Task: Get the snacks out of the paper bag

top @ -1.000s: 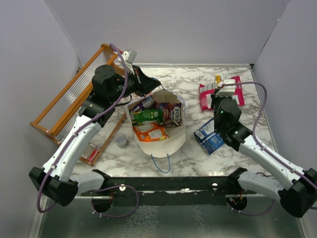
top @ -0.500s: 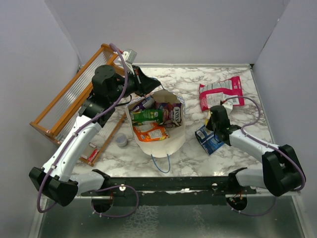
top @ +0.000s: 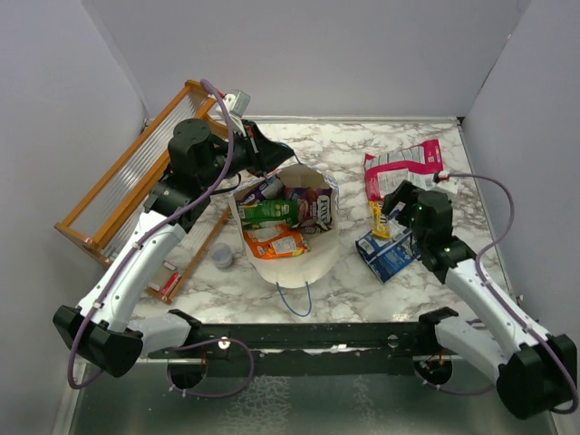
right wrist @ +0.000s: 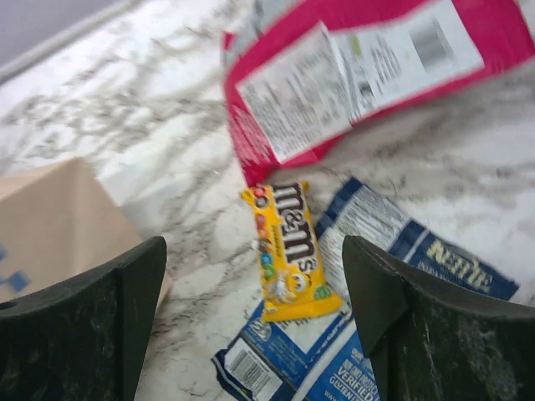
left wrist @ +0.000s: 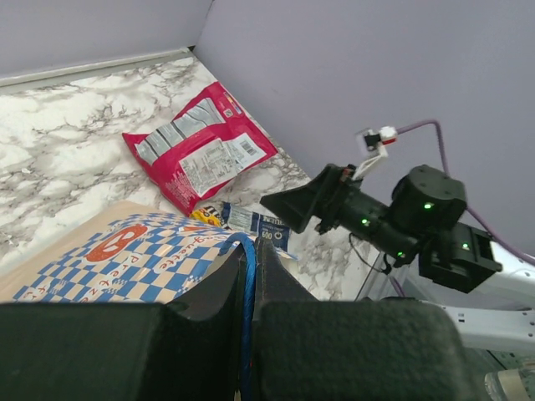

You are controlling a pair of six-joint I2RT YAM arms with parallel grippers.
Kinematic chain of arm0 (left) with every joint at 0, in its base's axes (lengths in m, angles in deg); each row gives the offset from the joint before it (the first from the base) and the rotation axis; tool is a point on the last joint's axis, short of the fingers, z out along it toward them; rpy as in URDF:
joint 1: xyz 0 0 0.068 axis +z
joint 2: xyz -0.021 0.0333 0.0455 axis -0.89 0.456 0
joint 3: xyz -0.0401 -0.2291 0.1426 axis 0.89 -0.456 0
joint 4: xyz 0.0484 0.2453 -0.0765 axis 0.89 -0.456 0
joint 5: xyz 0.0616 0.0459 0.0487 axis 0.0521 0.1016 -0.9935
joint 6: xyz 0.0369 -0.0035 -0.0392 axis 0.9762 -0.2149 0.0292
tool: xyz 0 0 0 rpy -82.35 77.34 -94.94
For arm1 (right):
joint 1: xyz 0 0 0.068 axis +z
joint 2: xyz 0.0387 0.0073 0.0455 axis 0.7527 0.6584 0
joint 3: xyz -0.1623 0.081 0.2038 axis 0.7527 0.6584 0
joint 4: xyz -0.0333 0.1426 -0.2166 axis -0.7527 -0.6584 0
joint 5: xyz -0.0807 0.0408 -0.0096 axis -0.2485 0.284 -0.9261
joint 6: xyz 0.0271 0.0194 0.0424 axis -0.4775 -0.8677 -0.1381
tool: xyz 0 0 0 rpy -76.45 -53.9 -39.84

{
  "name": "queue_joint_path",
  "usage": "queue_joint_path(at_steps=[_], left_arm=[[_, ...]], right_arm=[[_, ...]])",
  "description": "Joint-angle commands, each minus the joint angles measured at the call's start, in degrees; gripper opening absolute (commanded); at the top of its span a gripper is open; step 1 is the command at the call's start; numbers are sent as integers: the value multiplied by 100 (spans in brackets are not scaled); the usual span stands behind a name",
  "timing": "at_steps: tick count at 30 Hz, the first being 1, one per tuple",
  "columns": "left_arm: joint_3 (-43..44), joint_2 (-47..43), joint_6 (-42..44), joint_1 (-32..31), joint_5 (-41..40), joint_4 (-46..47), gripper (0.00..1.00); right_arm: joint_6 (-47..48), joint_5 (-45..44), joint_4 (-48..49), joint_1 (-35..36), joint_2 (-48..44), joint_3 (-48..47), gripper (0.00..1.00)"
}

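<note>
The paper bag (top: 304, 258) lies on its side mid-table, checkered outside (left wrist: 125, 259), its mouth showing green (top: 269, 212), orange (top: 276, 243) and purple snacks. My left gripper (top: 285, 160) is shut on the bag's blue string handle (left wrist: 246, 276) at the far rim. A yellow bar (right wrist: 288, 246) lies flat, partly on a blue packet (right wrist: 376, 342), below the pink-red pouch (right wrist: 359, 71). My right gripper (right wrist: 253, 251) hovers open over the yellow bar (top: 378, 220), its fingers (right wrist: 138, 317) well apart on either side, touching nothing.
An orange wooden rack (top: 127, 195) leans at the left wall. A small grey-blue cup (top: 223, 257) sits left of the bag. Walls close in the table at the left, back and right. The bag's tan base (right wrist: 58, 213) is left of my right gripper.
My right gripper came down from beside the pink-red pouch, opened and let go of the yellow bar, which now lies on the blue packet. The left arm has not moved.
</note>
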Motion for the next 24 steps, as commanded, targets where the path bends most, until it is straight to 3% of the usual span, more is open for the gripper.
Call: queue_joint_path(at_steps=[1,4,11,17,20,24], left_arm=[[94,-149,33,2,153,75,0],[88,-162,40,2,166,92,0],[81,-158,7,2,144,67,0],[2,-211,-61,2,153,189,0],[-10,-166,-64,2,139,120,0],[-41,-165,-81,-2,141,129,0]], right_arm=[[1663,1375,424,-10,-784,-393,86],[2252,2989,477,-10,-1018,-731,86],[2360,5266,1118,-1,-1297,-1022,84],[2865,7841,2325,283,-1352,-745,84],[3819,7553,2042,1108,-1280,-767,84],[5379,5798,844,2808,-711,-1318,84]])
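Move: About 29 cm to the right hand's left, 7 cm nearer the base and a little lower, the orange pack lies in the tilted-open paper bag, with the green pack some 8 cm farther out beyond it. The M&M's pack, already released, lies about 5 cm ahead of the right hand and 9 cm below, roughly straight ahead; the blue pack is some 10 cm back of it. From the left hand, the orange pack is about 31 cm below, 5 cm back and 4 cm left. Lifting away from the M&M's pack with its fingers already wide open and empty, the right hand climbs about 19 cm while swinging about 20 cm left, then draws back some 15 cm as it nears the paper bag's mouth. The wrist turns counter-clockwise nearly 90 degrees and levels out, so the fingers point left. The left hand stays still and keeps its hold on the bag. ##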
